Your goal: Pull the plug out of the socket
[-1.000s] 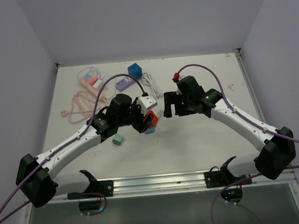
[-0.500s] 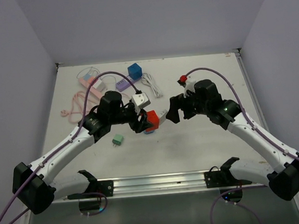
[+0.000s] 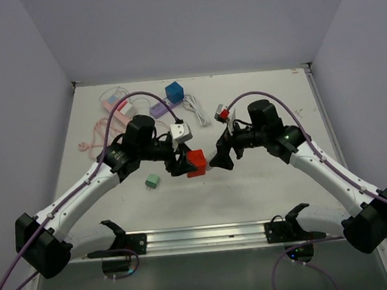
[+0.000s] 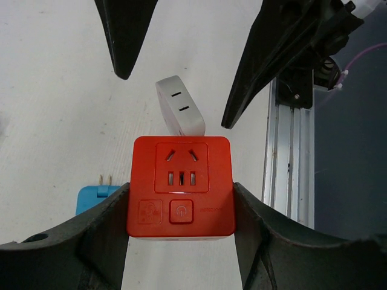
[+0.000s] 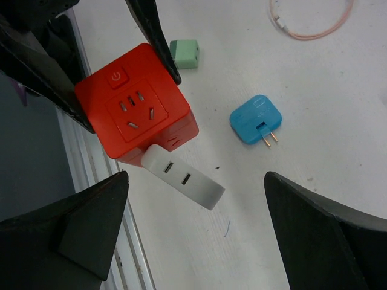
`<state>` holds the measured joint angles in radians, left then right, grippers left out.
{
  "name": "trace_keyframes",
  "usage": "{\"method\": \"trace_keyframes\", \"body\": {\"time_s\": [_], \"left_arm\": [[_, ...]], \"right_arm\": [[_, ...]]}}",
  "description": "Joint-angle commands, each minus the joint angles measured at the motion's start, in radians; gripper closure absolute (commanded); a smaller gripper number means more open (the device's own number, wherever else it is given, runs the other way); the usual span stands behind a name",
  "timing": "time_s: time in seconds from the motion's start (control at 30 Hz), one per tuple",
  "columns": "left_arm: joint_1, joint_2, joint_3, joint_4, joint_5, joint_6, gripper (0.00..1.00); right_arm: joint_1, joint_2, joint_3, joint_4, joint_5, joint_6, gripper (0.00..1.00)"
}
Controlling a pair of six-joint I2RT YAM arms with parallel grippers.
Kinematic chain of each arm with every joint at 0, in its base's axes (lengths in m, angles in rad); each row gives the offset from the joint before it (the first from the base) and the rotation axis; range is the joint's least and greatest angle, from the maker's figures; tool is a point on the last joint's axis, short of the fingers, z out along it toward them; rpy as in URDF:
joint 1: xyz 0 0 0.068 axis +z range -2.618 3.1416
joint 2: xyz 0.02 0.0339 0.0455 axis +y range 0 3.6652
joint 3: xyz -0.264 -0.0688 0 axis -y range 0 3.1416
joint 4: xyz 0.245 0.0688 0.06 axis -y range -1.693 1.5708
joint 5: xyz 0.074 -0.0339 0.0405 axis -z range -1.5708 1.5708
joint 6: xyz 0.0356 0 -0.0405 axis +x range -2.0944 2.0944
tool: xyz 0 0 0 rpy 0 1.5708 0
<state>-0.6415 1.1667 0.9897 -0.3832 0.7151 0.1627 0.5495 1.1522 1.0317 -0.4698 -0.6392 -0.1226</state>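
Note:
A red cube socket (image 3: pixel 196 162) hangs a little above the table, and my left gripper (image 3: pixel 183 162) is shut on its two sides. In the left wrist view the socket (image 4: pixel 181 184) sits between both fingers. A white plug (image 4: pixel 179 107) with two slots sticks out of its far face. My right gripper (image 3: pixel 218 158) is open just right of the socket. In the right wrist view the white plug (image 5: pixel 184 176) lies between the wide-spread fingertips of that gripper (image 5: pixel 195 176) without touching either, and the socket (image 5: pixel 136 106) is up left.
A blue plug (image 5: pixel 257 119) and a green plug (image 3: pixel 152 181) lie on the table near the socket. Farther back are a white cube (image 3: pixel 181 132), a blue cube (image 3: pixel 174 91), a purple adapter (image 3: pixel 160 108), a pink strip (image 3: pixel 117 105) and a pink cable (image 3: pixel 101 136). A metal rail (image 4: pixel 284 151) runs along the near edge.
My right gripper has swung left and up to the socket and spread wider around the white plug. The left arm has raised the socket slightly.

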Motion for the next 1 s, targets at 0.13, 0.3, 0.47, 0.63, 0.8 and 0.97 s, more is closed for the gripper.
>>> {"method": "trace_keyframes", "body": {"time_s": [0.13, 0.3, 0.47, 0.63, 0.8, 0.97], "left_arm": [[0.005, -0.007, 0.073, -0.034, 0.080, 0.067, 1.00], [0.008, -0.012, 0.075, 0.000, -0.018, 0.057, 1.00], [0.028, -0.016, 0.076, 0.047, -0.052, 0.031, 1.00], [0.040, -0.022, 0.070, 0.081, -0.078, 0.014, 1.00], [0.046, -0.021, 0.069, 0.083, -0.057, 0.018, 1.00], [0.046, -0.019, 0.073, 0.073, 0.026, 0.020, 1.00]], "right_arm": [[0.001, 0.050, 0.076, -0.050, -0.177, -0.120, 0.07], [0.001, 0.073, 0.102, -0.113, -0.228, -0.157, 0.18], [0.001, 0.060, 0.087, -0.122, -0.220, -0.158, 0.35], [0.001, 0.060, 0.083, -0.133, -0.224, -0.161, 0.48], [0.001, 0.060, 0.077, -0.122, -0.223, -0.157, 0.47], [0.003, 0.070, 0.077, -0.092, -0.212, -0.140, 0.44]]}}
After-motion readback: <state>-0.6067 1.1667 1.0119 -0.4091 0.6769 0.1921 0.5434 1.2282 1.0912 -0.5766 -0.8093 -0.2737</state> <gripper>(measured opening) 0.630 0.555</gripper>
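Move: The white plug sticks out of the red socket cube. From the right hand it is about 3 cm left, 1 cm back and 1 cm lower, with the cube 8 cm left and 2 cm back. The blue plug lies on the table some 14 cm below, 11 cm left and 4 cm ahead. From the left hand, holding the cube, the white plug is 6 cm right, 1 cm ahead and 1 cm lower. Right hand eases back 2 cm around the white plug, half-closing and turning counter-clockwise; left holds the cube, shifting forward. ##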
